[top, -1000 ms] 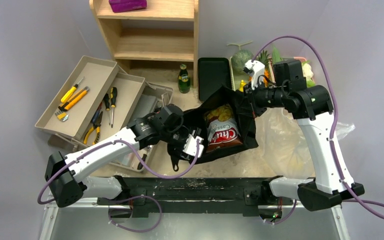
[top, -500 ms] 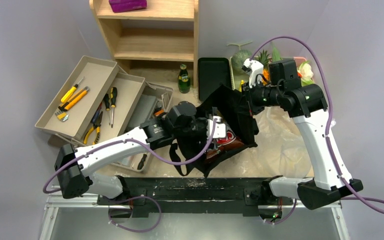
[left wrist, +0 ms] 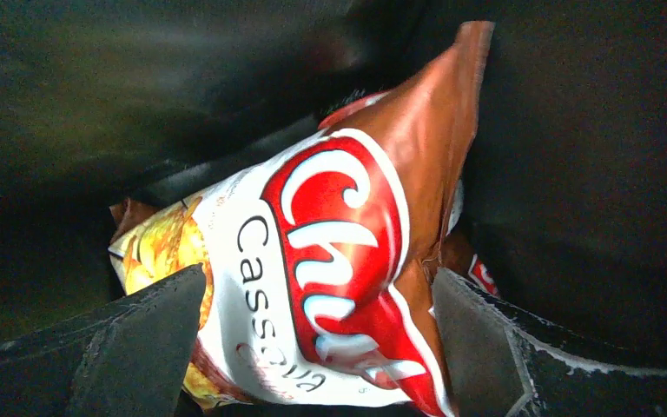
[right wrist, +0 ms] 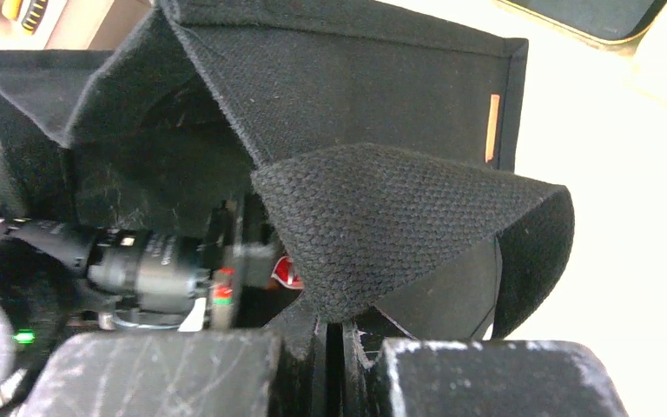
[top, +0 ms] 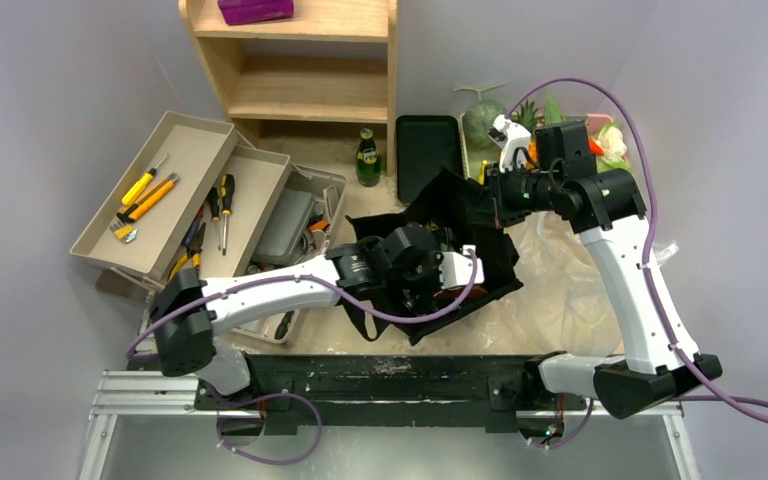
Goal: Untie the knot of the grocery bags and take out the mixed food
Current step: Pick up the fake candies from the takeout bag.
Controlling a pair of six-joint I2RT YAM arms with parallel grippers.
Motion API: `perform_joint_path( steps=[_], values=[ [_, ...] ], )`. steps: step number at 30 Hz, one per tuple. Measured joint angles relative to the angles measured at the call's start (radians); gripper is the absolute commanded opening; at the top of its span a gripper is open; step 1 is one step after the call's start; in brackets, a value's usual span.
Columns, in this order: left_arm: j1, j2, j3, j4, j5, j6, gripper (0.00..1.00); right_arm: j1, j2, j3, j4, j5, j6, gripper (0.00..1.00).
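The black cloth grocery bag (top: pixel 480 215) lies open in the middle of the table. My right gripper (top: pixel 495 195) is shut on a fold of its rim (right wrist: pixel 382 208) and holds that side up. My left gripper (top: pixel 448 278) reaches inside the bag. In the left wrist view it (left wrist: pixel 317 347) is open, one finger on each side of the red-brown chip packet (left wrist: pixel 330 261), close to it but not squeezing. The see-through plastic bag (top: pixel 570 270) lies crumpled to the right. A green bottle (top: pixel 367 158) and a round melon (top: pixel 482 118) stand at the back.
Beige trays with yellow-handled tools (top: pixel 175 190) sit at the left. A wooden shelf (top: pixel 300 60) stands at the back, a flat black tray (top: pixel 426 150) beside it. More food lies in a tray at the back right (top: pixel 610 140).
My left arm has swung right and gone deeper into the black bag, its jaws opening wide around the chip packet. The right gripper still holds the bag's rim, nearly unmoved.
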Motion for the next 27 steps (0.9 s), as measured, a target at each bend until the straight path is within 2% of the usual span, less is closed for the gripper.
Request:
perform_joint_path(
  steps=[4,5,6,7,8,9,11,15,16,20,21,27],
  values=[
    [-0.002,0.098,0.035,-0.051,-0.121,0.006,0.99,-0.008,-0.004,-0.038,0.019,0.001,0.01,0.0],
    [0.002,0.115,0.038,-0.058,-0.143,0.007,0.94,-0.01,-0.005,-0.045,0.022,0.002,0.01,0.0],
    [0.004,0.128,0.039,-0.061,-0.165,0.007,0.84,-0.01,-0.006,-0.052,0.023,0.005,0.011,0.0],
    [0.005,0.135,0.041,-0.06,-0.18,0.007,0.73,-0.01,-0.006,-0.059,0.026,0.008,0.01,0.0],
    [0.005,0.139,0.042,-0.058,-0.192,0.007,0.57,-0.01,-0.007,-0.065,0.027,0.008,0.01,0.0],
    [0.005,0.141,0.043,-0.055,-0.2,0.006,0.48,-0.01,-0.008,-0.073,0.029,0.011,0.01,0.0],
    [0.005,0.141,0.045,-0.043,-0.206,0.011,0.39,-0.011,-0.015,-0.09,0.033,0.026,0.007,0.0],
    [0.01,0.093,0.046,-0.038,-0.187,0.023,0.3,-0.013,-0.04,-0.117,0.046,0.031,0.006,0.0],
    [0.016,0.065,0.046,-0.048,-0.169,0.025,0.28,-0.014,-0.05,-0.124,0.049,0.031,0.007,0.0],
    [0.087,-0.083,0.071,-0.113,-0.007,0.019,0.03,-0.016,-0.102,-0.152,0.05,0.032,0.007,0.0],
    [0.113,-0.108,0.09,-0.128,0.041,0.014,0.0,-0.016,-0.113,-0.159,0.05,0.034,0.007,0.0],
    [0.29,-0.239,0.242,-0.156,0.369,-0.037,0.0,-0.018,-0.142,-0.198,0.048,0.061,0.005,0.0]
  ],
)
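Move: The fake candies packet lies in the black takeout bag just under the left hand's open fingers, some 6 cm down, 2 cm ahead and 2 cm to the right. The bag's loose strap hangs about 16 cm left and 8 cm back of that hand; the black tray is roughly 22 cm ahead and 3 cm left, the green bottle 22 cm ahead and 15 cm left. From the right hand the packet is about 10 cm left, 4 cm back and 18 cm down. Towards the packet inside the takeout bag the left hand, fingers wide, dips about 5 cm with a little forward reach, then shuts them. It climbs out fast, some 23 cm and drifting left, its fingers tilting up towards level and ending fully shut. The right hand keeps its pinch on the bag's strap, easing down, back and right. ##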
